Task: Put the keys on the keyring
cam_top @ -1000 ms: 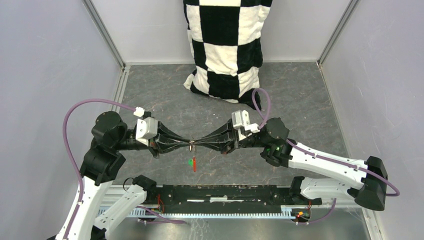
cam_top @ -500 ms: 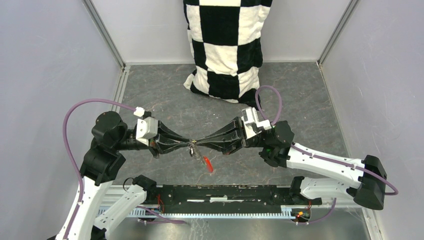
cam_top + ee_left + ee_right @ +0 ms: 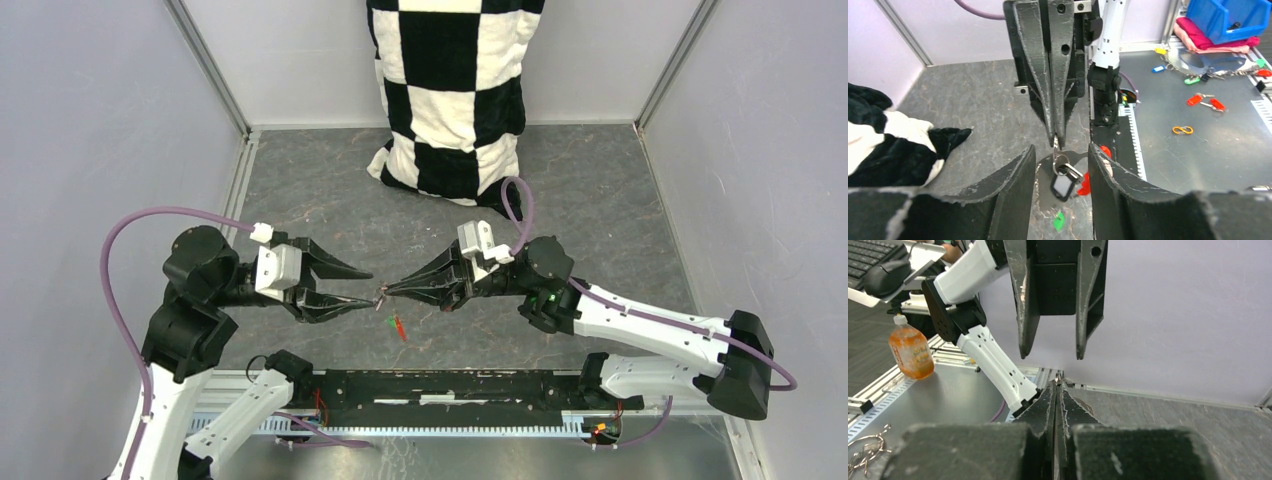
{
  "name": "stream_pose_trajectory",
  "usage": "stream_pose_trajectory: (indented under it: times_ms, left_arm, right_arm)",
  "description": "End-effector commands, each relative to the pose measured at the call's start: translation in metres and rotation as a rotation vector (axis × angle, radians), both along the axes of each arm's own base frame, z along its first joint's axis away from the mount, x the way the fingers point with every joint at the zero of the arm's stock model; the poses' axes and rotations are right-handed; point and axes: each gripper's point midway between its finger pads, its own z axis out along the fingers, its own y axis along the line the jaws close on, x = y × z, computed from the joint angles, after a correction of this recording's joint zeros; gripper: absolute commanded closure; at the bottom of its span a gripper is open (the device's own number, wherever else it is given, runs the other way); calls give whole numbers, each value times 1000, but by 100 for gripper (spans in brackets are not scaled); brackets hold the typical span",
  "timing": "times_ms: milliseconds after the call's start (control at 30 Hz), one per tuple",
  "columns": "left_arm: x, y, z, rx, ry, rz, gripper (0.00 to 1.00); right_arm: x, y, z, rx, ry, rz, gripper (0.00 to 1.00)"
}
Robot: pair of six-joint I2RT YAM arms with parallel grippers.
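Observation:
My right gripper (image 3: 385, 292) is shut on the thin silvery keyring (image 3: 1060, 162), which hangs just below its fingertips (image 3: 1057, 142). A key with a black tag (image 3: 1063, 184) dangles from the ring, and the red tag (image 3: 1084, 185) hangs behind it (image 3: 400, 327). The green-tagged key (image 3: 1059, 221) hangs underneath, from the ring. My left gripper (image 3: 372, 288) stands open, its fingertips either side of the ring without touching it (image 3: 1062, 147). In the right wrist view the left gripper (image 3: 1050, 356) faces my shut right gripper (image 3: 1057, 384); only a glint of ring shows there.
A black-and-white checkered cushion (image 3: 450, 90) leans against the back wall. A black rail (image 3: 450, 385) runs along the near table edge. Grey walls close in the left and right sides. Beyond the table lie an orange bottle (image 3: 910, 352) and a blue bin (image 3: 1228, 17).
My left gripper has opened, let go of the ring and drawn back left. The right gripper still holds the ring, and the red tag has swung back under it.

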Motion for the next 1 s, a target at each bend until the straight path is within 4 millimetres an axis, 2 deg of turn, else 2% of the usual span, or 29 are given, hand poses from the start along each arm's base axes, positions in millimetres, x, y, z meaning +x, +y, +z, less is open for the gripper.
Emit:
stream_pose_trajectory:
  times_ms: [0, 133, 233, 333, 433, 600, 633, 733, 867, 967]
  left_arm:
    - [-9, -2, -15, 32, 43, -77, 52]
    - [3, -3, -30, 69, 52, -51, 54]
    - [19, -4, -33, 77, 35, 11, 59]
    - [22, -4, -31, 65, 21, 33, 62]
    - [18, -4, -31, 55, 13, 23, 72]
    - [16, -2, -33, 60, 5, 18, 96]
    - [14, -2, -35, 66, 1, 13, 98]
    - [15, 0, -43, 99, -27, 9, 98]
    - [17, 3, -58, 156, -40, 7, 98]
    - [21, 5, -67, 189, -51, 9, 98]
  right_arm:
    - [2, -4, 27, 29, -75, -30, 100]
    - [2, 0, 23, -8, -77, -17, 100]
    - [1, 3, 20, -26, -73, -3, 100]
    - [1, 5, 18, -31, -66, 0, 100]
    - [1, 6, 17, -33, -59, 3, 99]
    - [4, 7, 16, -44, -49, -8, 99]
    - [6, 8, 13, -65, -43, -18, 99]
    - [12, 8, 7, -141, -50, -53, 79]
    - [16, 6, -4, -317, -95, -63, 58]
    - [21, 7, -17, -445, -95, -65, 52]
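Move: The metal keyring is pinched in my right fingertips, about 1 cm left of and 1 cm below that hand's point. From my open left hand it sits some 3 cm below, 1 cm to the right and 1 cm ahead. The black tag hangs about 3 cm below the ring. From the left hand, the red handle is roughly 8 cm down, 3 cm back and 5 cm right; the green tag is some 10 cm down, 1 cm back and 4 cm right. I take the keyring over with my left hand: it sinks about 4 cm, easing slightly forward, and shuts its fingers on the ring beside my right fingertips, which come a little down and left to meet it. Then my right hand opens, lets go and starts rising and forward, its fingers tipping down some 15 degrees overall, while my left keeps its pinch and sinks 2 cm more. ##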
